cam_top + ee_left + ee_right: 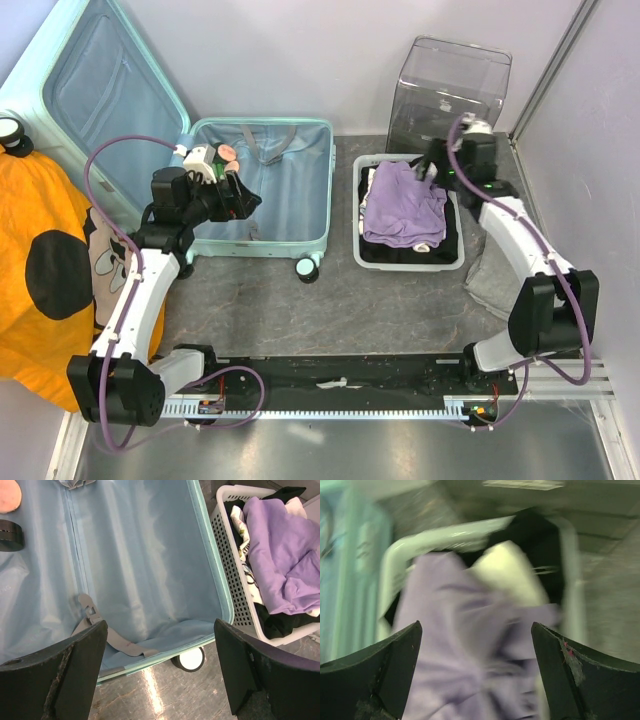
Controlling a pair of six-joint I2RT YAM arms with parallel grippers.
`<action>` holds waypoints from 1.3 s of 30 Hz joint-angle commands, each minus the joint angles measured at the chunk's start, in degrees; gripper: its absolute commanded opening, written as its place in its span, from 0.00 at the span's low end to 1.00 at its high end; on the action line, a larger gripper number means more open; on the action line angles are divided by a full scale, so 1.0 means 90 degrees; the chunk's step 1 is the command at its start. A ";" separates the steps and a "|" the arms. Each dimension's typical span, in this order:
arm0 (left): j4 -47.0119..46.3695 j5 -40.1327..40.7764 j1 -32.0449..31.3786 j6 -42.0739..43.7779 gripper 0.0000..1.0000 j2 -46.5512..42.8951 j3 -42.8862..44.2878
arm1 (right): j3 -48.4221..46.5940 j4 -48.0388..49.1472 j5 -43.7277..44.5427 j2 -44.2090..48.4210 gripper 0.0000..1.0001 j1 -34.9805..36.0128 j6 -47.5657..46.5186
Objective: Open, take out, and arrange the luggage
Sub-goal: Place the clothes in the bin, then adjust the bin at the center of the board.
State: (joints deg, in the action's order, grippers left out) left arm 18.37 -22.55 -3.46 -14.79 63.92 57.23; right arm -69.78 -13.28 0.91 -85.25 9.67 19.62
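The mint luggage [300, 215] lies open on the table, its lid [95, 90] leaning up at the far left. Pale blue lining [140, 565] and a grey strap [112, 639] show inside, with one wheel [190, 659] below the front rim. My left gripper [240, 197] hovers open over the near left part of the shell; in the left wrist view the gripper [160, 672] holds nothing. My right gripper [432, 166] stands open above the far edge of the white basket [360, 215]. In the blurred right wrist view the gripper [476, 675] is over purple cloth [465, 655], not touching it.
The basket holds a purple garment [403, 208] on black and white clothes. A clear plastic box [450, 85] stands behind it. Orange cloth [40, 215] covers the left side. A grey cloth [490, 282] lies at the right. Small pink-topped dark items [215, 158] sit in the suitcase's far left corner.
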 commanded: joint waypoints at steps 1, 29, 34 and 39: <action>-0.0195 -0.0024 0.0033 0.0373 0.93 -0.0032 0.0086 | 0.0096 0.0440 -0.0249 0.0039 0.98 -0.0742 0.0233; 0.0049 0.0444 0.0033 0.0666 0.93 -0.0188 0.0086 | 0.1864 0.1173 0.0642 -0.0645 0.47 -0.0889 0.0614; 0.0049 0.0425 0.0033 0.0657 0.93 -0.0179 0.0076 | 0.2234 0.1075 0.0573 -0.0314 0.44 -0.0840 0.0584; 0.0049 0.0386 0.0033 0.0627 0.93 -0.0149 0.0067 | 0.2401 0.0724 0.1089 0.0077 0.43 -0.0567 0.0807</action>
State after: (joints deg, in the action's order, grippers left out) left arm 19.62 -19.49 -3.46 -11.35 63.46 57.23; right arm -51.20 3.33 8.51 -86.52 2.13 24.62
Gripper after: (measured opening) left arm 0.932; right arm 0.439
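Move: The middle of the bin's right rim, with the purple cloth's corner against it, lies about 9 cm to the right hand's right, 1 cm ahead and 10 cm below. The purple cloth is centred some 3 cm left and 1 cm back, 11 cm down; the clear-lidded case stands about 15 cm ahead and 6 cm right. From the left hand that rim is roughly 48 cm right, 10 cm ahead and 12 cm lower. The right hand, fingers wide open, swings off the purple cloth to its right by some 6 cm and then sinks about 9 cm over the bin's right rim, easing a little farther right and turning some 15 degrees clockwise. Its fingers straddle the rim, one inside and one outside, and close to about half open, pinching the rim with the cloth's loose corner, before the hand draws back about 2 cm and slightly left. ##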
